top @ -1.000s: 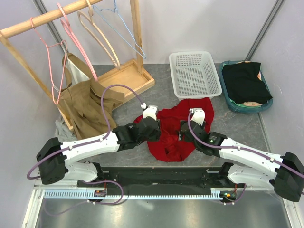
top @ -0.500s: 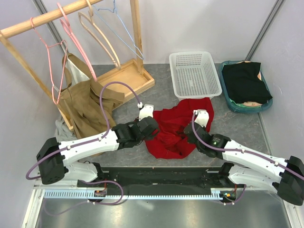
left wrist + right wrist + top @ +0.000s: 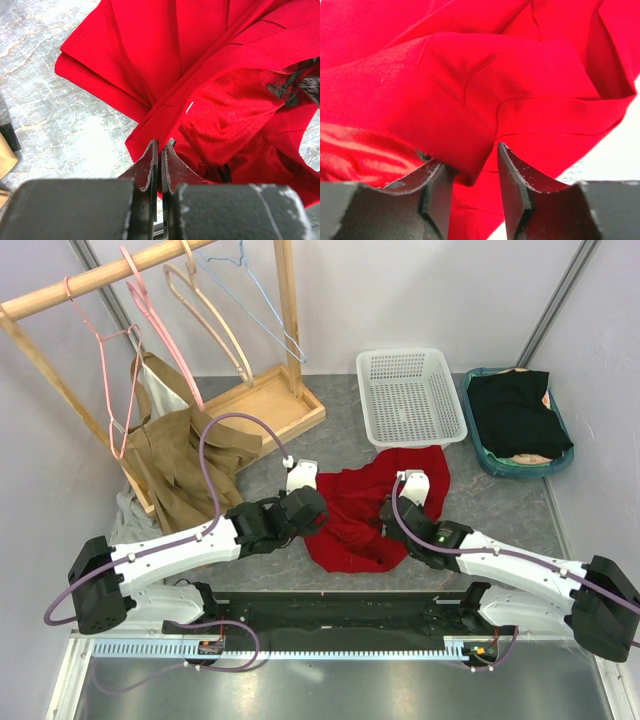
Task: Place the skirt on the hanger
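Note:
The red skirt (image 3: 365, 510) lies crumpled on the grey table between my two arms. My left gripper (image 3: 308, 508) is at its left edge. In the left wrist view the left gripper (image 3: 161, 150) is shut, its tips pinching the hem of the skirt (image 3: 200, 75). My right gripper (image 3: 400, 515) sits over the skirt's right part. In the right wrist view the right gripper (image 3: 470, 157) stands partly open, and a fold of the skirt (image 3: 470, 75) hangs between its fingers. Several hangers hang on the wooden rail (image 3: 100, 275) at the far left, among them a pink hanger (image 3: 160, 330) and a blue hanger (image 3: 260, 310).
A white basket (image 3: 410, 395) stands behind the skirt. A teal bin (image 3: 478, 445) holding black clothing is at the far right. A brown garment (image 3: 185, 460) drapes over the rack's wooden base (image 3: 265, 405) on the left. Grey walls enclose the table.
The left gripper has shut on the skirt's left edge and shifted left, pulling the cloth with it. The right gripper has partly closed over the skirt.

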Motion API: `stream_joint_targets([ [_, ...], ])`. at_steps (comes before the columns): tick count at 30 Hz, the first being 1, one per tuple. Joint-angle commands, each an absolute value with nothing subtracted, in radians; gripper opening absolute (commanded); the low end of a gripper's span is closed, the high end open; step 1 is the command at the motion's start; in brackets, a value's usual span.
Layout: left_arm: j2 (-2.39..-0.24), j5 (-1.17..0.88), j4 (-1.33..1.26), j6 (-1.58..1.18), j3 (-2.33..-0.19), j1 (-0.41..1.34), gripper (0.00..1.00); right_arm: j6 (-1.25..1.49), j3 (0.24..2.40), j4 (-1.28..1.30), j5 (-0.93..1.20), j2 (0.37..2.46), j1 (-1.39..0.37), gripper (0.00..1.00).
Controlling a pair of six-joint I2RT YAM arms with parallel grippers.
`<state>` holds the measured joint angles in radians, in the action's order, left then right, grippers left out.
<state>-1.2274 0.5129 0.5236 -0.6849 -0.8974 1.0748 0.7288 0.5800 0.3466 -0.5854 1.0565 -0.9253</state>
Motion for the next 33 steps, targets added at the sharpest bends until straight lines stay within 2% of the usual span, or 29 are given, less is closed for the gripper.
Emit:
stream_joint_targets([
  [1,-1.198,0.517,0.52,-0.718,-0.888,1.078,0.02,0.73,0.557,0.229,-0.633,1.094,-0.927,0.42],
  [2,-1.193,0.518,0.52,-0.718,-0.887,1.078,0.02,0.733,0.555,0.222,-0.638,1.104,-0.925,0.39],
  [3,-1.189,0.518,0.52,-0.715,-0.885,1.078,0.02,0.739,0.56,0.221,-0.647,1.109,-0.925,0.3],
  [4,-1.184,0.52,0.525,-0.71,-0.885,1.08,0.02,0.741,0.564,0.228,-0.644,1.112,-0.925,0.14],
  [6,-1.164,0.531,0.537,-0.701,-0.894,1.078,0.02,0.744,0.596,0.285,-0.641,1.101,-0.925,0.02],
  [7,-1.157,0.54,0.548,-0.698,-0.902,1.078,0.02,0.742,0.612,0.314,-0.635,1.092,-0.925,0.0],
  [11,-1.123,0.58,0.659,-0.644,-0.98,1.066,0.02,0.686,0.738,0.486,-0.601,0.987,-0.923,0.0],
  [15,-1.094,0.612,0.748,-0.559,-1.113,1.028,0.02,0.586,0.982,0.673,-0.548,0.898,-0.925,0.0],
  [21,-1.022,0.601,0.813,-0.427,-1.29,0.971,0.02,0.447,1.293,0.839,-0.523,0.902,-0.923,0.0],
  [27,-0.983,0.578,0.864,-0.333,-1.449,0.969,0.02,0.426,1.41,0.85,-0.489,0.923,-0.923,0.0],
  [33,-0.95,0.54,0.885,-0.302,-1.496,0.968,0.02,0.443,1.367,0.828,-0.465,0.927,-0.925,0.0],
])
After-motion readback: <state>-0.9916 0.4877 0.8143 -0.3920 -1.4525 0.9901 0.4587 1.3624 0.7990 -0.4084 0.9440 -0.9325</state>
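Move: The fold of the red skirt's waistband that I want lies practically between my right hand's half-open fingers, about 1 cm left and 1 cm below. From my left hand, already shut on the other end, it lies some 14 cm right, 1 cm back and 3 cm lower. The white basket's middle is about 28 cm ahead and 5 cm right of my right hand; the brown skirt hangs roughly 27 cm left and 12 cm ahead of my left. I dip my right hand a centimetre and pinch its fingers shut on the waistband fold while my left keeps its grip. Then I raise both hands fast, nearly straight up, by about 25 cm, easing the left some 5 cm to its left to spread the band, and tipping the fingers of both upward as they climb. ##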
